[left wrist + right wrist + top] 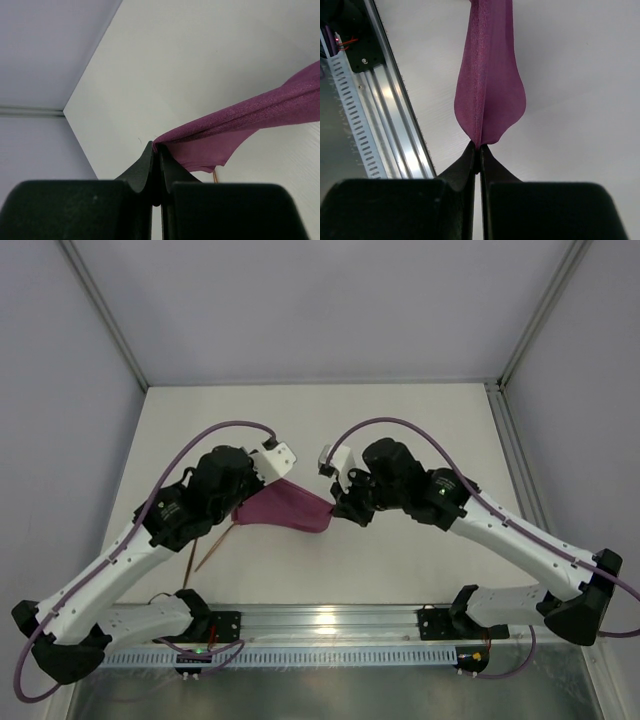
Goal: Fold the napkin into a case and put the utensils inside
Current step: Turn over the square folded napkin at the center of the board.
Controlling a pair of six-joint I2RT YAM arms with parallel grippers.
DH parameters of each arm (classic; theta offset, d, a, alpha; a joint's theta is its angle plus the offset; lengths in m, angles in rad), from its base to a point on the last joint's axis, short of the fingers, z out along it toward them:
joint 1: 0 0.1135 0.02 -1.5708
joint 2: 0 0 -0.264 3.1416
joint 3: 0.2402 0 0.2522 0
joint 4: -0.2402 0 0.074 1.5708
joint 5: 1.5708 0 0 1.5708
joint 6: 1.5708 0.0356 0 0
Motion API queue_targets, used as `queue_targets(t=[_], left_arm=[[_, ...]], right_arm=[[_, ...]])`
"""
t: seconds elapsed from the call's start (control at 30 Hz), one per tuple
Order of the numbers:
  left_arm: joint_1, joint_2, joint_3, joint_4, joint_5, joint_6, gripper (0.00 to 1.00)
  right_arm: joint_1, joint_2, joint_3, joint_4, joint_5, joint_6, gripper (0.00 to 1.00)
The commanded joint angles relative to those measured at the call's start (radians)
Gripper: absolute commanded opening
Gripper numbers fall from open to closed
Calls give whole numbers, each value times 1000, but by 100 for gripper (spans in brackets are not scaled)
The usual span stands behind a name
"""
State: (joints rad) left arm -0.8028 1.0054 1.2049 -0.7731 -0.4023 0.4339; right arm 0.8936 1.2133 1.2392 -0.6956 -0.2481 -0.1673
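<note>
The plum-purple napkin [285, 508] hangs stretched between both grippers above the table, sagging in the middle. My left gripper [243, 512] is shut on its left end; in the left wrist view [156, 147] the cloth [250, 117] runs off to the right from the pinched tips. My right gripper [333, 508] is shut on the other end, and in the right wrist view [480, 148] the folded cloth [490, 85] rises straight up from the tips. Thin copper utensils [203, 550] lie on the table under the left arm, mostly hidden; a sliver of one utensil [215, 176] shows below the cloth.
The white table [320, 430] is enclosed by pale walls on three sides. An aluminium rail [330, 622] with the arm bases runs along the near edge; the same rail [385, 115] shows at the left of the right wrist view.
</note>
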Motion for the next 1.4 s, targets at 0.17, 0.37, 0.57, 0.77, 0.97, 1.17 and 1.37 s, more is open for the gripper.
queue_targets(t=[0.17, 0.37, 0.57, 0.77, 0.97, 1.17, 1.37], left_arm=[[126, -25, -90, 155, -141, 101, 0], [235, -33, -114, 262, -167, 143, 0], [264, -5, -122, 359, -170, 195, 0], [266, 155, -87, 460, -96, 215, 0], [264, 387, 40, 540, 39, 172, 0], [254, 700, 299, 500, 164, 95, 0], [177, 990, 484, 425, 177, 92, 0]], right_arm=[[22, 104, 45, 211, -241, 253, 3], [67, 225, 49, 399, -275, 434, 3], [70, 239, 13, 458, -295, 512, 3], [-8, 178, -165, 544, -336, 598, 3], [-198, 132, -355, 654, -436, 683, 3], [-376, 58, -518, 642, -479, 660, 3], [-530, 68, -725, 754, -500, 696, 3]])
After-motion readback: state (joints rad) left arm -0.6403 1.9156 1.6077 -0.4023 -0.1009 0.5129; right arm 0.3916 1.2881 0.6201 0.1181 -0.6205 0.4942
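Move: Both shut hands hold the napkin; its middle hangs between them, some 8 cm below both, about 7 cm right of and 3 cm behind the left hand. The board's centre lies 13 cm ahead, 12 cm right and 29 cm below the left hand, and 20 cm ahead, 5 cm left and 24 cm below the right. From the left hand, the fork is about 10 cm left and 2 cm back, the second utensil 14 cm left and 5 cm back. Both hands swing the held napkin roughly 10 cm left, then right, forward and down about 20 cm. ##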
